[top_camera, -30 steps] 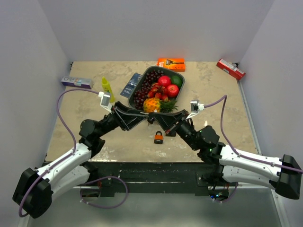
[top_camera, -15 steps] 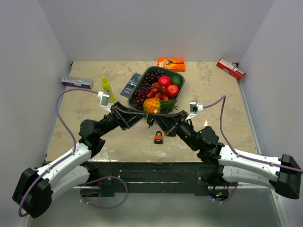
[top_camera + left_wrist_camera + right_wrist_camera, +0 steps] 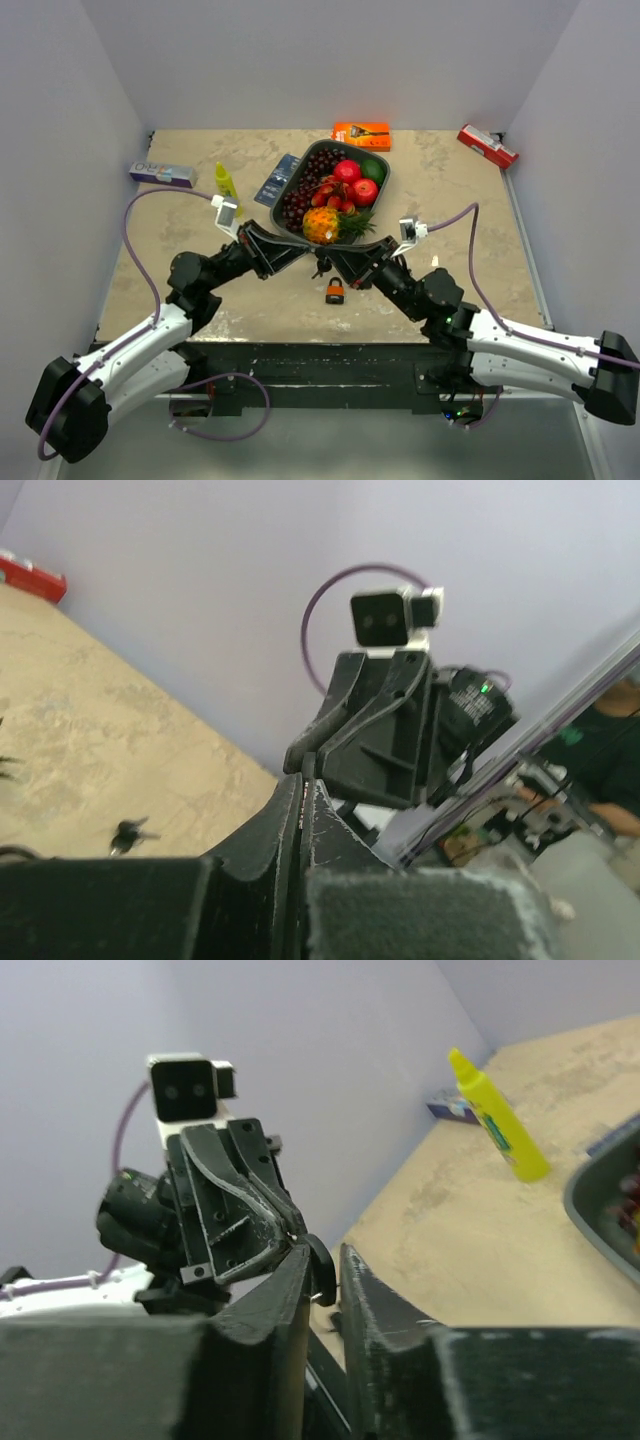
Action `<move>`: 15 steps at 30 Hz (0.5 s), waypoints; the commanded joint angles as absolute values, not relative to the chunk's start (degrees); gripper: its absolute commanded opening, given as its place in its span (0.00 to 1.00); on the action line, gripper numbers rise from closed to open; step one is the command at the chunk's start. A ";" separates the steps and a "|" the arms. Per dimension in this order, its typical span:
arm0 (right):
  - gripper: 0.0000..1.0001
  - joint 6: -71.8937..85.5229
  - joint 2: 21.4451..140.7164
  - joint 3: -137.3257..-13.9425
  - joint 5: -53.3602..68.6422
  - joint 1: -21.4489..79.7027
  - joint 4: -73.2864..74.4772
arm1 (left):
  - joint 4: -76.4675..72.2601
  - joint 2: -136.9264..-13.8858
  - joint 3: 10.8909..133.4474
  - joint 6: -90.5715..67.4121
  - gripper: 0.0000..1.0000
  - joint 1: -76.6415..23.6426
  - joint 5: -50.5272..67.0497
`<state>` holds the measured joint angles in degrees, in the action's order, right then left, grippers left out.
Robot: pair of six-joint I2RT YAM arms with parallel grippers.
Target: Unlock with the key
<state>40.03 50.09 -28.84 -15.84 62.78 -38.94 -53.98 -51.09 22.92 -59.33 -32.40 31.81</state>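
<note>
Both grippers meet nose to nose well above the table in front of the fruit tray. My left gripper [image 3: 311, 258] is shut on the key; a thin strip of metal shows between its pressed tips [image 3: 301, 788]. The key's round black head [image 3: 322, 1267] sits between the fingers of my right gripper [image 3: 325, 1260], which stand slightly apart with a gap on the right side of the head. The left gripper [image 3: 288, 1226] shows in the right wrist view too, its tips at the key. The orange and black padlock [image 3: 335, 291] lies on the table below the two grippers, untouched.
A dark tray [image 3: 291, 186] of fruit stands right behind the grippers. A yellow bottle [image 3: 226, 185] and a blue-white box [image 3: 160, 175] are at the left. An orange box [image 3: 361, 134] sits at the back, a red box [image 3: 487, 145] at the back right.
My left gripper has closed on the key. My right gripper's fingers have parted from the key's head. Both arms stay close together over the padlock.
</note>
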 commanded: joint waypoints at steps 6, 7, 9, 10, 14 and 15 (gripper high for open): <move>0.46 27.70 37.97 -36.45 -14.09 62.58 -9.96 | -21.91 -51.41 33.74 -33.62 0.00 -32.43 50.60; 0.48 26.82 38.06 -37.43 -12.32 62.58 -5.58 | -15.71 -51.94 36.10 -31.49 0.00 -32.52 51.84; 0.51 24.80 38.84 -40.67 -6.80 62.58 -1.34 | -10.05 -54.47 38.40 -25.96 0.00 -32.52 56.39; 0.51 24.26 39.54 -41.74 -5.29 62.67 2.42 | -4.71 -55.36 40.41 -24.10 0.00 -32.43 57.64; 0.51 22.50 41.39 -44.91 4.37 62.67 6.76 | 5.17 -58.18 43.76 -16.89 0.00 -32.52 62.75; 0.51 21.80 42.18 -46.57 6.13 62.67 8.07 | 6.32 -58.62 44.20 -15.05 0.00 -32.52 64.15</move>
<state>26.22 40.01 -41.74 -5.13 62.59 -1.54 -7.66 -57.12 40.40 -26.61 -32.40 55.27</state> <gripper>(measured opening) 0.507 0.024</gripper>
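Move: The key, held in the left fingertips, hangs some 3 cm below the right hand point, where the two hands meet in the air. From the left hand the orange padlock lies about 5 cm ahead, 4 cm to the right and 30 cm below; the black padlock is about 10 cm ahead and 10 cm to the right, the spare keys 7 cm ahead and 20 cm to the right, both on the table too. The key stays pinched in the shut left fingers and is carried down about 6 cm, with some drift back and to the right, towards the padlocks, while the left fingertips tip downward some 30 degrees and swing clockwise. The right fingers, already parting, open wider and leave the key to the left hand; the right hand slips off to its right, then draws back, its fingertips dipping. ##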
